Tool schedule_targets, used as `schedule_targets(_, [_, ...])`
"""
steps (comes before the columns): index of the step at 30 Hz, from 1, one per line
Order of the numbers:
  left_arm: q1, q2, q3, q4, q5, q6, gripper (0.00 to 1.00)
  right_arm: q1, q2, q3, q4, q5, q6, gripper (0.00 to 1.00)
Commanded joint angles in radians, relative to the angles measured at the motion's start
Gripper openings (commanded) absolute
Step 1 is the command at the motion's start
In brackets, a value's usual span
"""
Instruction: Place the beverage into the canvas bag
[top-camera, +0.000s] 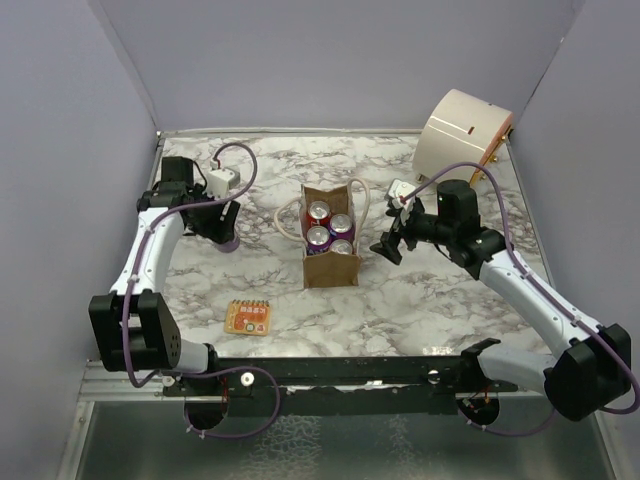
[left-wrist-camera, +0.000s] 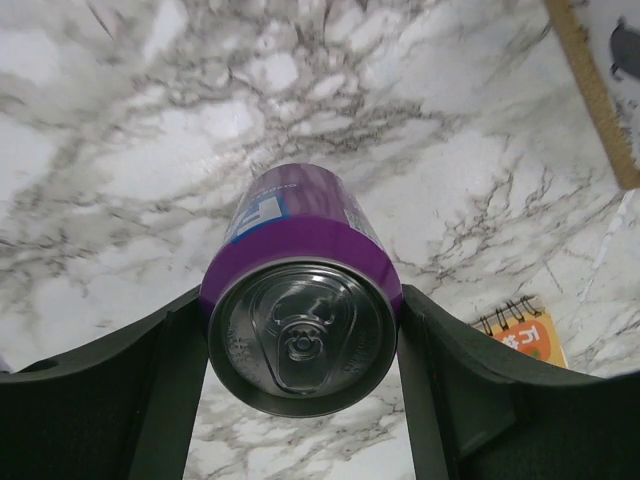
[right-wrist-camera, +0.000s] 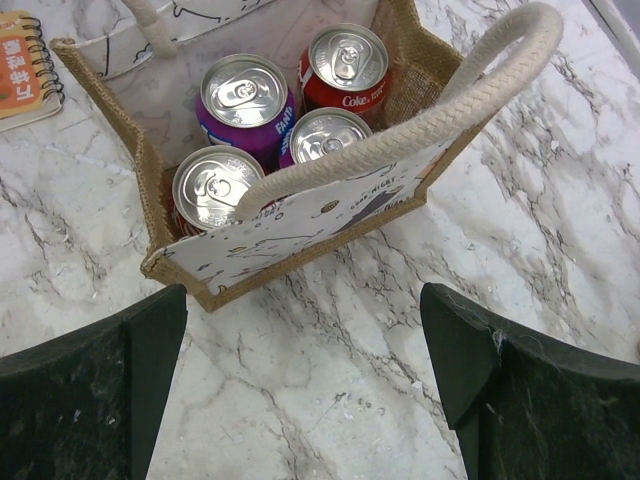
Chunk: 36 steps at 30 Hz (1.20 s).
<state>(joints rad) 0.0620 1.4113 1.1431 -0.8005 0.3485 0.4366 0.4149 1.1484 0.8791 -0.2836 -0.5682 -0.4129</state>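
The canvas bag (top-camera: 332, 268) stands upright at the table's middle, tan-brown with cream loop handles, and holds several cans. The right wrist view shows its printed side wall (right-wrist-camera: 300, 235), a purple can (right-wrist-camera: 243, 95) and a red cola can (right-wrist-camera: 345, 60) inside. The beverage, a purple can (left-wrist-camera: 300, 290), is gripped on both sides by my left gripper (left-wrist-camera: 300, 345), left of the bag in the top view (top-camera: 224, 235). The can is clear of the table. My right gripper (top-camera: 388, 247) is open and empty just right of the bag, its jaws wide over bare marble (right-wrist-camera: 305, 370).
A large cream drum-shaped container (top-camera: 462, 130) lies at the back right corner. An orange spiral notebook (top-camera: 248, 317) lies at the front left of the bag, also in the left wrist view (left-wrist-camera: 525, 335). Grey walls enclose the table on three sides.
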Motion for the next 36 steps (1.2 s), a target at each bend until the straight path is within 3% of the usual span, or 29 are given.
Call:
schedule_targets(1, [-0.042, -0.089, 0.168, 0.022, 0.041, -0.003, 0.00, -0.004, 0.004, -0.004, 0.017, -0.051, -0.005, 1.00])
schedule_targets(11, [-0.202, -0.066, 0.445, 0.068, 0.082, -0.034, 0.00, -0.001, 0.081, 0.123, -0.020, -0.103, -0.007, 0.96])
schedule_targets(17, [-0.309, -0.024, 0.538, 0.135, 0.092, -0.087, 0.00, -0.001, 0.122, 0.156, 0.055, -0.136, 0.111, 0.95])
schedule_targets(24, [-0.379, 0.027, 0.587, 0.124, 0.219, -0.070, 0.00, -0.001, 0.194, 0.201, 0.061, -0.185, 0.157, 0.83])
schedule_targets(31, [-0.436, 0.044, 0.543, 0.130, 0.288, -0.026, 0.00, -0.001, 0.240, 0.258, 0.043, -0.227, 0.172, 0.63])
schedule_targets(36, [-0.472, 0.040, 0.514, 0.107, 0.328, 0.017, 0.00, -0.001, 0.245, 0.254, 0.038, -0.229, 0.178, 0.56])
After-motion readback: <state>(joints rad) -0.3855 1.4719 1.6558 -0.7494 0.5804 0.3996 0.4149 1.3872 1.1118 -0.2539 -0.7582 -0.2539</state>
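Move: My left hand already grips the purple can. The canvas bag stands about 24 cm to its right, 2 cm farther out and 5 cm lower. The bag's left handle flops out some 15 cm right and 4 cm ahead, and the notebook lies 15 cm back and 5 cm right, 12 cm down. From my open right hand, the bag's right handle is about 6 cm ahead and 6 cm left, with the bag's middle 7 cm ahead, 13 cm left and 9 cm lower. With my left hand I keep the can pinched and hoist it steeply, slightly forward at first, then swing it about 20 cm right to above the bag's far end, sinking a little at the finish while the wrist turns clockwise and the fingertips tilt up. My right hand moves some 6 cm left, up and forward to the bag's right handle, its fingers closing part-way around the rope. ##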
